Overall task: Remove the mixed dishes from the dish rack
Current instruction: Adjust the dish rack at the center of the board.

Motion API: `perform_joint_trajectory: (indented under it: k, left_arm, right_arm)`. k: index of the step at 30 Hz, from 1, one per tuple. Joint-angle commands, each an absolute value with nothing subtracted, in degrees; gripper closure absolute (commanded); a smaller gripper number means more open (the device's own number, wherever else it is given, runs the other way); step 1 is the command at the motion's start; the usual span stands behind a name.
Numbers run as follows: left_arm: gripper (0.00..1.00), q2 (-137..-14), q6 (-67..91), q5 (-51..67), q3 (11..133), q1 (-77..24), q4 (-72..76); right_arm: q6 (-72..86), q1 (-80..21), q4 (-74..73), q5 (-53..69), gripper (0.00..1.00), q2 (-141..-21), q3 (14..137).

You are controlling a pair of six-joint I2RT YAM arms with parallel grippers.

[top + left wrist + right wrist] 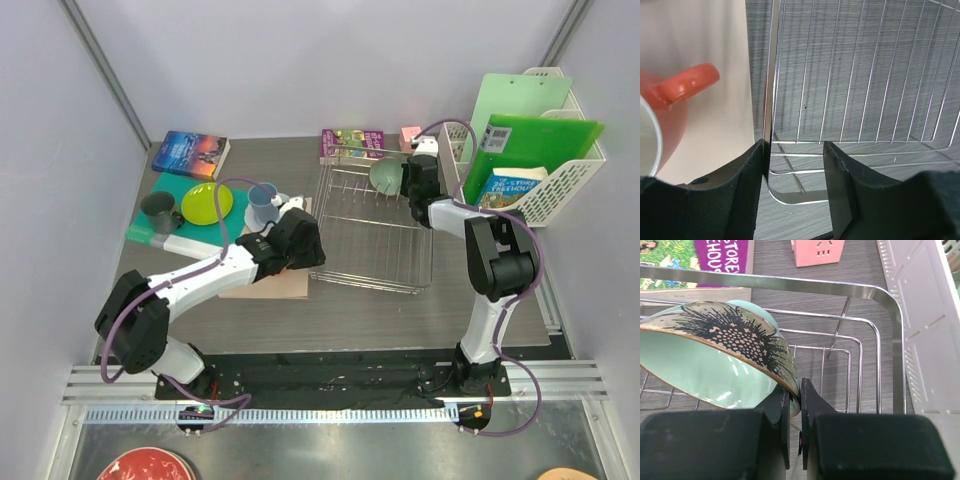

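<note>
The dish rack [375,228] is a silver wire basket in the table's middle. The sage-green bowl [385,176] stands tilted at its far right corner. My right gripper [412,182] is shut on the bowl's rim; in the right wrist view [796,387] the patterned rim [730,332] sits between the pads. My left gripper [312,250] is open and empty at the rack's left edge [771,75], its jaws around the rack's corner wire [794,150]. The orange mug [670,100] stands just left of it on a beige board. The light blue cup [262,203] and lime-green plate [207,204] sit left of the rack.
A dark grey cup [159,210] stands on a teal mat [165,187]. Books [190,153] [352,143] and a pink box [410,135] line the back. A white slotted file basket [565,185] with green folders stands right. A red plate [145,466] lies below the table's near edge.
</note>
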State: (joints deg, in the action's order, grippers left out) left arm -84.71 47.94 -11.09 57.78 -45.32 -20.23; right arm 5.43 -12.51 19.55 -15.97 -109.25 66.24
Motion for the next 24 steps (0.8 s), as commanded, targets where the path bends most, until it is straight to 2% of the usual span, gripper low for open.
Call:
perform_joint_trajectory:
  k: [1,6,9,11,14,16,17,18,20,21,23,24]
  left_arm:
    - [0.51,-86.4,50.1,-8.4,57.5,-46.4,-14.5]
    - [0.55,-87.8,51.1,-7.6,57.1,-46.7,-13.2]
    - [0.62,-88.3,51.8,-6.7,56.9,-46.9,-12.4]
    - [0.6,-88.3,51.9,-6.3,57.0,-47.2,-12.5]
    - [0.5,-87.0,51.5,-5.9,56.9,-47.3,-12.7]
    - [0.48,-86.6,50.8,-6.6,57.0,-47.5,-13.4]
    - [0.5,-86.6,50.6,-7.2,57.0,-47.5,-13.7]
    - [0.53,-86.7,50.3,-7.4,57.2,-47.5,-14.1]
    - [0.67,-87.4,50.3,-7.3,57.5,-47.5,-14.7]
    - [0.84,-87.5,50.5,-7.3,57.5,-47.5,-14.7]
    - [1.0,-87.6,51.2,-7.5,57.1,-47.8,-14.9]
    - [1.0,-87.5,51.4,-7.9,56.9,-48.2,-14.9]
  right_arm:
    - [6.0,-12.2,26.1,-19.9,0.99,-102.4,66.9]
    - [6.2,-12.3,26.5,-19.6,0.99,-101.1,67.8]
    - [6.9,-12.3,25.8,-18.9,0.99,-100.9,68.9]
    - [7.1,-12.3,25.4,-18.4,0.99,-101.1,69.5]
    - [7.0,-12.3,25.3,-18.6,0.99,-101.2,69.3]
    - [7.0,-12.3,25.4,-18.7,0.99,-101.2,69.1]
    - [7.0,-12.4,25.5,-18.7,0.99,-101.1,69.1]
    - [7.1,-12.3,25.5,-18.8,0.99,-101.2,69.1]
    - [7.5,-12.3,25.3,-18.7,0.99,-101.2,69.3]
    - [7.5,-12.3,25.3,-18.7,0.99,-101.2,69.3]
    - [7.5,-12.3,25.2,-18.8,0.99,-101.3,69.4]
    - [7.4,-12.3,25.2,-19.0,0.99,-101.1,69.4]
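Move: The near part of the dish rack's left rim stands between the left gripper's half-open fingers, about 1 cm left of their midpoint; the rack's middle is some 14 cm ahead and 17 cm right. The red mug sits about 12 cm left of this hand. From the right gripper, shut at the bowl's rim, the rack's middle is roughly 10 cm back and 11 cm left, the bowl's middle 3 cm ahead and 6 cm left, and the pink box 15 cm ahead. Bring the left gripper about 2 cm right with its left finger against the dish rack's left rim, then ease back left a touch and shut the fingers to pinch the rim. Meanwhile shift the shut right gripper some 2 cm right, mostly early on, keeping its hold at the bowl's rim. ##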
